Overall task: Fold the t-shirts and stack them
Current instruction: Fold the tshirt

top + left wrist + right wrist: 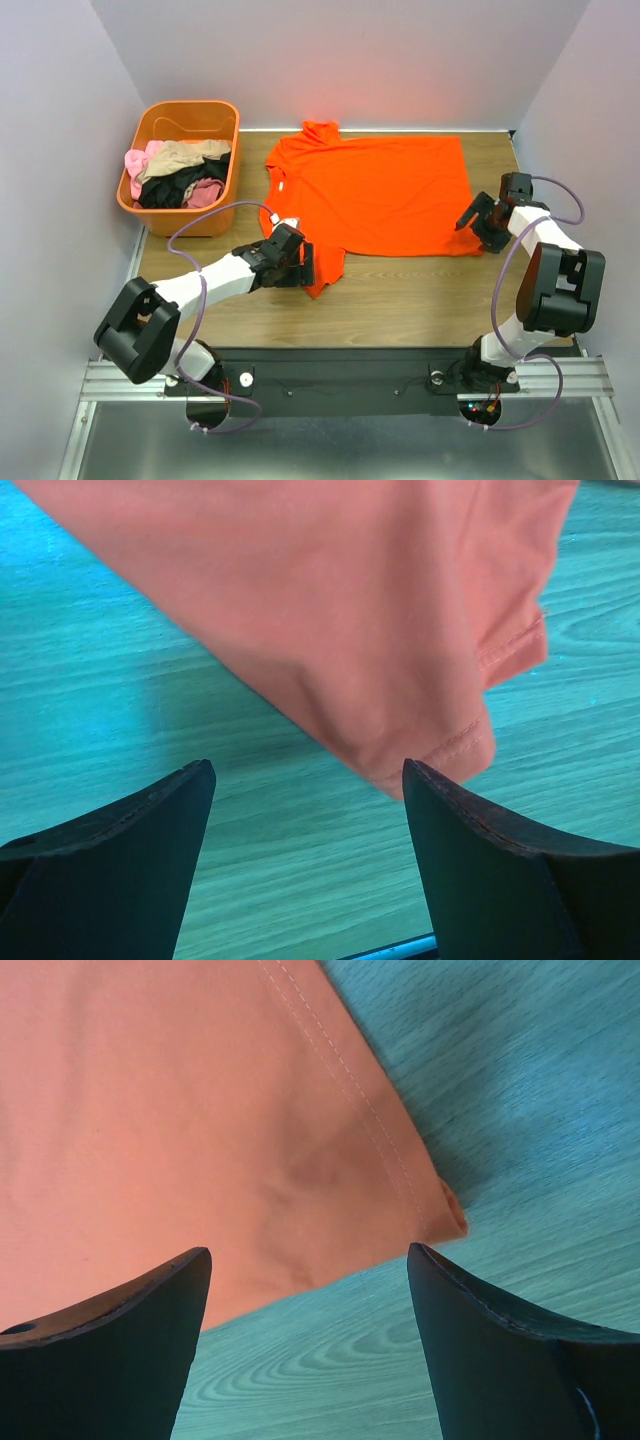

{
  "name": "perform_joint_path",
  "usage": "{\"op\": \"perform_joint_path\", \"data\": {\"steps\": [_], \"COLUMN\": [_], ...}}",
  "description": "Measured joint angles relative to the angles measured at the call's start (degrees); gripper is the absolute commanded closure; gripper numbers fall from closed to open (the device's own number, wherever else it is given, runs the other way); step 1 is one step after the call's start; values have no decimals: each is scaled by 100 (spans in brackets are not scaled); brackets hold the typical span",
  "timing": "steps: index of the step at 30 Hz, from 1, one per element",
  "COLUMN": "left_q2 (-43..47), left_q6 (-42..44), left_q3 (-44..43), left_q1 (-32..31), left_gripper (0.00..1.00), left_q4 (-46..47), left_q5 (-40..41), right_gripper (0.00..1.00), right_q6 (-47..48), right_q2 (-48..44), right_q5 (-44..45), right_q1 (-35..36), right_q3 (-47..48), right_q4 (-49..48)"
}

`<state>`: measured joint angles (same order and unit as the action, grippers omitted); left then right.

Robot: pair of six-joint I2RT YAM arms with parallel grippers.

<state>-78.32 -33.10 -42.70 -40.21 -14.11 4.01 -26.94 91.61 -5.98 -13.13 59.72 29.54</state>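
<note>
A bright orange-red t-shirt (385, 195) lies spread flat on the wooden table, collar toward the left. My left gripper (303, 264) is open at the near left sleeve (326, 268). In the left wrist view the sleeve's hem (440, 745) sits just beyond the gripper (305, 770), with only bare wood between the fingers. My right gripper (474, 222) is open at the shirt's right near corner. The right wrist view shows that corner (448, 1215) ahead of the gripper (308, 1252), with nothing held. Pink, tan and black t-shirts (185, 172) are heaped in a tub.
An orange plastic tub (215, 120) stands at the back left of the table (400, 300). White walls close in the left, back and right sides. A black rail with both arm bases runs along the near edge.
</note>
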Motion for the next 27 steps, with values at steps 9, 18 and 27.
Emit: {"op": "perform_joint_path", "data": {"steps": [9,18,27], "left_q2": [-564,-833,-986], "left_q6": [66,111,92], "left_q3": [-136,-350,-461], "left_q1": [-415,-645,-772], "left_gripper": [18,20,39], "left_q4": [-116,-181,-138], "left_q5": [330,470,461], "right_gripper": [16,15,15], "right_q6": [-15,-35,-33], "right_q2": [-227,-365,-391], "right_q5": [-48,-74,-101], "right_q1": [0,0,0], "right_q3": [-66,-66,-70], "right_q4": [-2,-13,-13]}}
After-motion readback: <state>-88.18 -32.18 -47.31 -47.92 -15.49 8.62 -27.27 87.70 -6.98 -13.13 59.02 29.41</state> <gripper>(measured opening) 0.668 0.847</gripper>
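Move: The T-shirt's near sleeve end lies some 3 cm back and 4 cm to the right of the left hand, about 4 cm below it. From that hand the shirt's body is centred roughly 16 cm ahead and 14 cm right, and the orange bin about 22 cm ahead and 28 cm left. From the right hand, the sleeve end lies around 33 cm left and 11 cm back, on the table about 4 cm below. The near sleeve end is closed in on by the open left hand, which sinks about 3 cm, also easing back, then slides nearly level to the right for a total of some 3 cm, rolling slightly. With the right-hand finger at the hem, its fingers start to close but are still well apart. The open right hand rises about 2 cm over the shirt's near right corner. ##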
